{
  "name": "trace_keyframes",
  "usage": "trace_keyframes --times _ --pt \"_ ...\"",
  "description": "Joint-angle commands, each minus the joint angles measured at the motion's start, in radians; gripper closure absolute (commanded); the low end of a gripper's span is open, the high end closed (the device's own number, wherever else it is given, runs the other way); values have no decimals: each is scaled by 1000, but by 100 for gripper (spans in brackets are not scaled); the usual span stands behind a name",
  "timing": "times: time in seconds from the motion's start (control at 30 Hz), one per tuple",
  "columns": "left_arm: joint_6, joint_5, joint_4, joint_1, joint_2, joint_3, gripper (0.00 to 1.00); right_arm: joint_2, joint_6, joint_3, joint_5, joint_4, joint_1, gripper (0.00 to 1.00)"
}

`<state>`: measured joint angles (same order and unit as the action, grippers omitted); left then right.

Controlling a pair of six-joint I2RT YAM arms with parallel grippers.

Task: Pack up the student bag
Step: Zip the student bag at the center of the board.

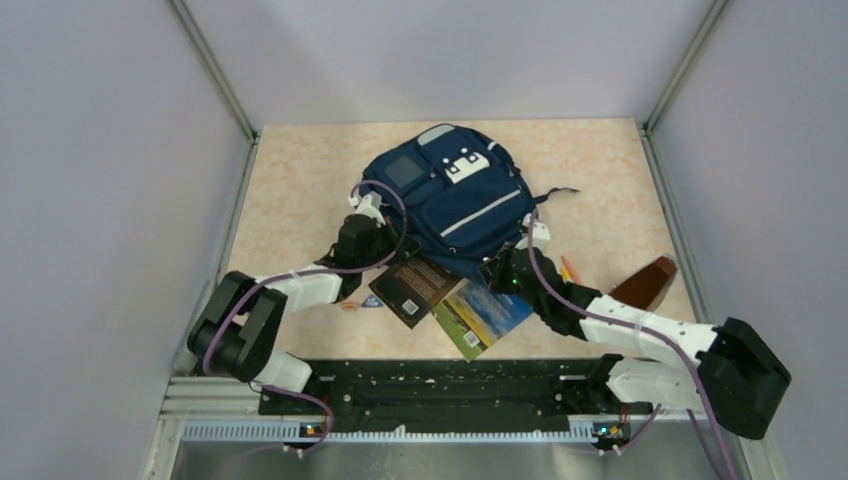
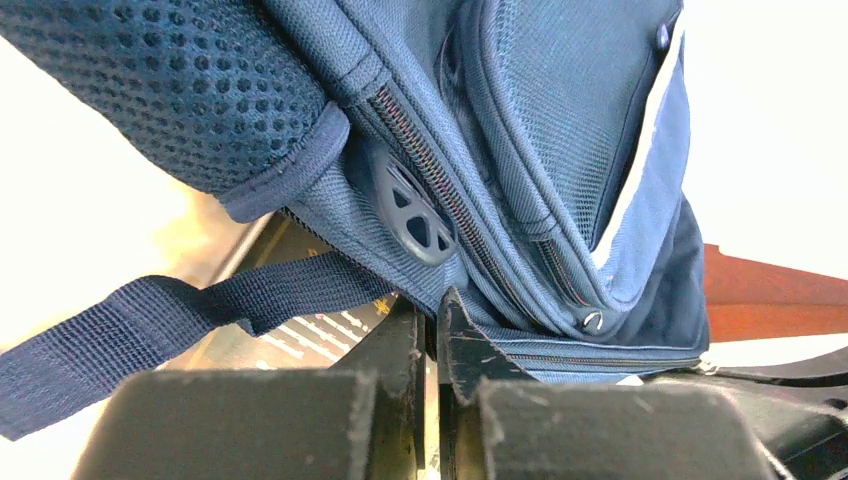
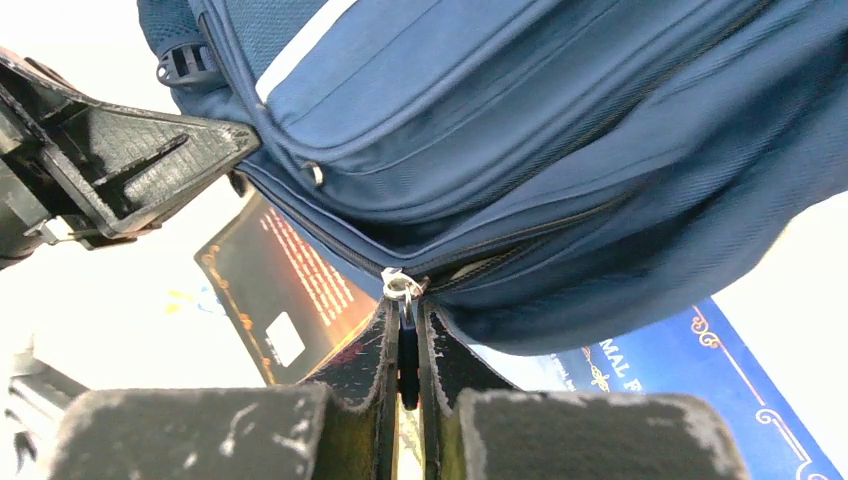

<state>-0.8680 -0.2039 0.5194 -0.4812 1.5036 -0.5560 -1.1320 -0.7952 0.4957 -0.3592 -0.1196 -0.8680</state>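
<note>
The student bag (image 1: 455,195), navy blue with pale stripes, lies at the back middle of the table. My left gripper (image 1: 372,215) is at the bag's left near corner. Its jaws are shut, pinching a fold of the bag's fabric (image 2: 470,300) just below a zipper and a plastic strap ring (image 2: 412,212). My right gripper (image 1: 515,262) is at the bag's right near corner. In the right wrist view the right gripper (image 3: 405,320) is shut on the dark zipper pull (image 3: 405,350), which hangs from a silver ring (image 3: 400,285) on the bag (image 3: 560,130).
A dark book (image 1: 412,288) and a green-and-blue book (image 1: 483,315) lie just in front of the bag, partly under it. A brown object (image 1: 648,283) and a small orange item (image 1: 568,268) sit at the right. A loose strap (image 2: 150,325) trails right.
</note>
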Motion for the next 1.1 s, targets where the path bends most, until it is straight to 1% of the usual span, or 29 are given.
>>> trace_keyframes --times 0.0,0.1,0.2,0.33,0.47,0.5,0.57,0.6,0.63,0.67,0.7,0.73,0.8,0.87,0.93,1.07 --pt "223 117 -160 101 -87 -96 100 109 -1 -17 105 32 124 100" --pt "276 82 -228 158 -99 -128 100 131 1 -35 214 31 199 100" --pt "309 70 -265 223 -114 -136 100 127 6 -54 290 26 260 100" --pt "352 10 -275 311 -111 -163 100 79 28 -88 421 -16 360 100" --pt "459 -9 -308 342 -88 -231 100 -2 46 -99 531 -91 424 100" --pt "507 -18 -331 342 -85 -255 97 -24 51 -93 564 -111 432 100" --pt "564 -21 -383 338 -96 -287 69 -63 59 -77 636 -145 435 100" --pt "590 -21 -386 333 -116 -284 57 -77 59 -72 673 -163 436 100" --pt "620 -18 -380 321 -144 -273 48 -87 56 -72 706 -186 435 100" --pt "660 -17 -359 300 -196 -250 42 -92 51 -71 729 -200 435 100" --pt "713 -17 -342 266 -238 -226 38 -93 51 -68 741 -199 435 100" --pt "762 -10 -330 227 -277 -203 36 -91 56 -65 751 -193 435 100" --pt "848 -14 -300 124 -327 -164 35 -80 65 -57 751 -166 435 100" --pt "901 -112 -256 37 -331 -133 35 -66 72 -49 751 -143 435 100" --pt "905 -193 -222 -34 -299 -131 37 -53 79 -40 755 -124 435 100" --pt "966 -245 -238 -145 -177 -182 39 -26 81 -33 754 -106 435 100"
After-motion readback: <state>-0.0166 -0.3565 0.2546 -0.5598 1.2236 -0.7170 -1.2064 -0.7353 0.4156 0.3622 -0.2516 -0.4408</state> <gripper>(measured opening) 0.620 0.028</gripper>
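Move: The zip puller on the bag's near edge is already pinched at the right fingertips. From the left hand, whose shut fingers hold the bag's seam near the left end of that zip, the puller is about 16 cm right and 8 cm back at much the same height. The dark book lies roughly 9 cm straight back of the left hand and 8 cm below. The blue-green book is some 9 cm back from the right hand and 9 cm below. The bag's seam is drawn left about 8 cm and slightly forward by the left fingers, while the right hand keeps its pinch on the zip puller, pulling it 3 cm right against them, first rising a little, then sinking about 4 cm as its wrist tips down and turns counter-clockwise. The left fingers then open and let go, and that hand lifts and swings back right above the bag's near edge. ##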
